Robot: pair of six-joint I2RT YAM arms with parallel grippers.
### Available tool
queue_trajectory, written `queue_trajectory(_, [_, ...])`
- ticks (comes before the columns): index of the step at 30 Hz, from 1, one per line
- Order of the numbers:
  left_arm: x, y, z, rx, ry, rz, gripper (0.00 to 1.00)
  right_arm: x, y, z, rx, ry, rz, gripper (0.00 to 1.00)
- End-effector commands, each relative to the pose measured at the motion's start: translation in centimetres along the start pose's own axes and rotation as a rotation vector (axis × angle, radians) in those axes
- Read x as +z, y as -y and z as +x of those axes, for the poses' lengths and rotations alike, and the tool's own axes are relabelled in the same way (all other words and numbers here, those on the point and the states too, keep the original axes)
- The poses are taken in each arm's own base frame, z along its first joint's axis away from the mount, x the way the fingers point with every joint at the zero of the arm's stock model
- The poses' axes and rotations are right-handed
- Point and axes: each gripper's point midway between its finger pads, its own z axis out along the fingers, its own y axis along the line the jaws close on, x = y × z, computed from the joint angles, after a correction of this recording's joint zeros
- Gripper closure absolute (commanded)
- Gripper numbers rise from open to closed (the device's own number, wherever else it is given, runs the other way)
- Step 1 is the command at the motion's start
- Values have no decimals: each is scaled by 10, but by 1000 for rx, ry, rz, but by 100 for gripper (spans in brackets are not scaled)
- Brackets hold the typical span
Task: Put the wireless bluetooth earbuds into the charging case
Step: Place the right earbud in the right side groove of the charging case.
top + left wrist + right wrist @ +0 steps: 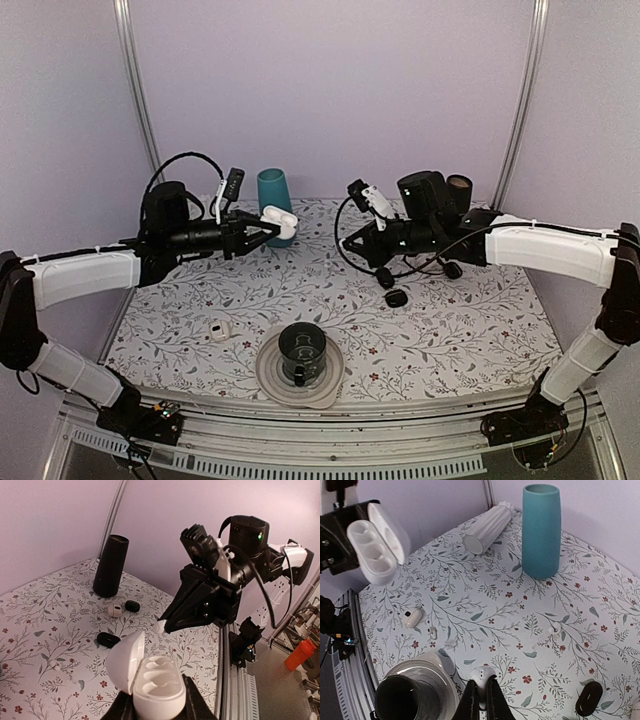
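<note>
My left gripper (159, 701) is shut on the white charging case (155, 682), held up in the air with its lid swung open and both wells empty. From above, the case (281, 221) sits at the tip of the left gripper (266, 232), near the teal vase. My right gripper (482, 687) is shut on a white earbud (483, 676), above the table. In the left wrist view that earbud (159, 626) hangs a short way above the open case, apart from it. A second earbud (554, 628) lies on the tablecloth.
A teal vase (272, 191) stands and a white ribbed cylinder (487, 527) lies on its side at the back. A dark cup on a grey plate (302, 352) sits at the front centre. A small white piece with a dark mark (219, 330), black oval objects (396, 297) and a black cylinder (110, 565) are also on the table.
</note>
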Motion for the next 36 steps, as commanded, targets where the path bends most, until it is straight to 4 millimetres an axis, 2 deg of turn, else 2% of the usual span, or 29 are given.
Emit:
queue_trajectory(1, [0, 20, -16, 52, 33, 123, 100, -28, -45, -23, -100, 97, -152, 97])
queue_trajectory(8, [5, 44, -10, 70, 7, 230, 100, -56, -84, -42, -186, 173, -290, 97])
queue_trajectory(10, [7, 51, -9, 78, 1, 258, 100, -57, -90, -41, -194, 170, -308, 97])
queue_trajectory(12, [8, 59, -7, 86, -6, 285, 100, -63, -96, -56, -212, 201, -312, 97])
queue_trajectory(14, [10, 65, -6, 92, -13, 311, 100, -65, -100, -61, -223, 208, -316, 97])
queue_trajectory(21, [16, 84, -1, 119, -41, 368, 100, -70, -115, -73, -256, 228, -335, 96])
queue_trajectory(25, [19, 90, 0, 128, -47, 386, 100, -67, -127, -71, -277, 213, -350, 96])
queue_trajectory(36, [22, 103, -6, 157, -43, 413, 100, -54, -128, -63, -287, 168, -326, 96])
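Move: The right hand already pinches the right earbud; the open charging case in the left fingers lies about 12 cm to its left and 6 cm above, roughly level fore and aft. From the left hand, the earbud is some 15 cm right, 1 cm ahead and 5 cm below. The dark mug stands about 14 cm back, 11 cm left and 16 cm below the right hand; the teal vase is roughly 27 cm ahead, 18 cm left and 12 cm below. Raise the right gripper about 10 cm while drawing it back as far and carrying it 5 cm left, turning it counter-clockwise some 20 degrees, then ease it down about 1 cm at the case's near end groove. Keep the earbud pinched. Meanwhile bring the held case back about 8 cm, right and slightly up to meet it, turning the left wrist clockwise some 20 degrees. ##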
